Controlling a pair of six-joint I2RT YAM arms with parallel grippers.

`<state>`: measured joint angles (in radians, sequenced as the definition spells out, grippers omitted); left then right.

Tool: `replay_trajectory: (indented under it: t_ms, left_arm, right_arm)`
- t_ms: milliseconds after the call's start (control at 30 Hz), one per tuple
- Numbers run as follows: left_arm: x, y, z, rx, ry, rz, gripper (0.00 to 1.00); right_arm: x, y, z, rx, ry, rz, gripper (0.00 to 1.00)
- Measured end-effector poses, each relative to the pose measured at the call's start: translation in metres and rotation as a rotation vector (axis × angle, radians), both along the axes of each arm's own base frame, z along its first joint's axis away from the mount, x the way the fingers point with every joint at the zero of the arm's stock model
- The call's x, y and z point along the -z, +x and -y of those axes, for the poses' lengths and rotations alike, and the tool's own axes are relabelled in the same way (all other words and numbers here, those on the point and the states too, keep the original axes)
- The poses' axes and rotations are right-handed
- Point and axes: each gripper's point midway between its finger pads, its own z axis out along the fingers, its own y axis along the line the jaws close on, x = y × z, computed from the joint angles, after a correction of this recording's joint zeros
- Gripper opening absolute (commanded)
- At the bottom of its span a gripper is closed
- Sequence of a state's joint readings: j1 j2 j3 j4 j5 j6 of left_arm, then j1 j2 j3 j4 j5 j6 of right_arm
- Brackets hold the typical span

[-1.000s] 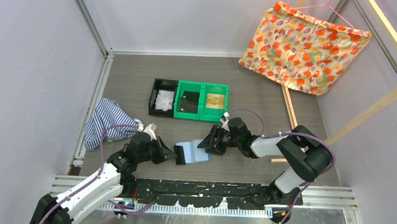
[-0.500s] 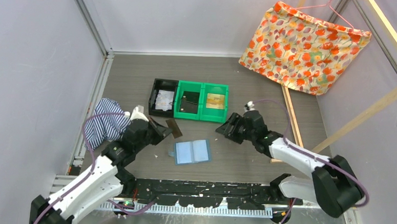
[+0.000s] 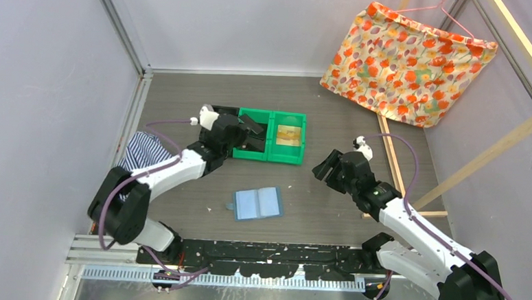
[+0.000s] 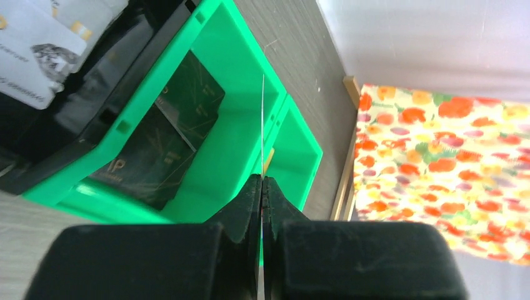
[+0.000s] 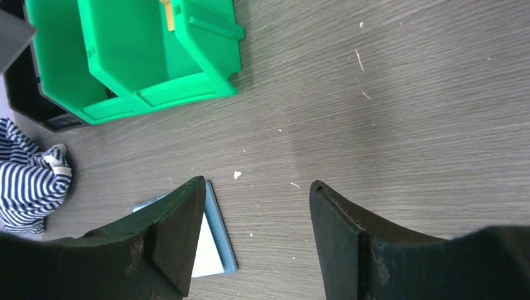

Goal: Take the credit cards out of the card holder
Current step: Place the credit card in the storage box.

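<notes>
The card holder [image 3: 257, 203] lies open and flat on the table, pale blue inside; in the right wrist view only its corner [image 5: 215, 234] shows beside a finger. My left gripper [image 3: 253, 128] [image 4: 261, 180] is shut on a thin dark credit card, seen edge-on [image 4: 262, 125], above the left green bin [image 4: 240, 94]. Dark cards [image 4: 156, 150] lie in that bin. Whitish cards [image 4: 37, 53] lie in the black bin [image 3: 213, 113]. My right gripper [image 3: 322, 169] [image 5: 256, 184] hangs open and holds nothing, to the right of the holder.
A second green bin [image 3: 298, 146] holds a yellowish card. A striped cloth [image 3: 139, 158] lies at the left, a floral cloth [image 3: 409, 61] hangs at the back right, and a wooden strip [image 3: 389, 153] runs along the right side.
My left gripper has carried the dark card from the holder up and back to the green bin. My right gripper has drawn away to the right and opened wider.
</notes>
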<state>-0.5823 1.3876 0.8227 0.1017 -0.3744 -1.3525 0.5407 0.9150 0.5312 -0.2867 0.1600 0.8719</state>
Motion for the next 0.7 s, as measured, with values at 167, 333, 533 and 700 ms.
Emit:
replay_trajectory:
  t_ms: [167,333,533,700]
  left_arm:
    - [0.010,0.029,0.012,-0.087,-0.049,-0.006,0.01]
    - [0.003,0.048,0.023,-0.188,-0.090,-0.026,0.01]
    - [0.015,0.052,0.027,-0.268,-0.124,-0.060,0.01]
    - [0.045,0.049,0.020,-0.329,-0.119,-0.115,0.01]
  right_arm:
    - [0.006,-0.007,0.005,0.000,-0.022,-0.028,0.67]
    - [0.004,-0.014,0.009,-0.001,-0.028,-0.035,0.67]
    - [0.005,-0.018,0.012,-0.001,-0.030,-0.039,0.67]
    - [0.013,-0.021,0.010,-0.013,-0.036,-0.069,0.67]
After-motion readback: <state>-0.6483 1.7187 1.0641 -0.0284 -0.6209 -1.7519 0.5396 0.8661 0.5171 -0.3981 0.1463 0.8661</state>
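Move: The left gripper already holds the credit card. The middle green compartment, with the black cards in it, lies about 4 cm ahead of this hand, 1 cm to its right and 13 cm below. The right green compartment with the gold card stands about 12 cm to the right of the middle one, the black box some 12 cm to its left. The open card holder lies about 19 cm back from the left hand and 3 cm right. From the right hand, the middle green compartment is roughly 13 cm ahead and 22 cm left. Bring the left gripper forward about 5 cm and a little to the right, over the middle green compartment, staying nearly level at first. Then stop the reach and lower the card towards the compartment by some 4 cm, turning the wrist counter-clockwise by around 20 degrees on the way. Keep the fingers shut on the card. Let the empty, open right hand ease back about 2 cm. ##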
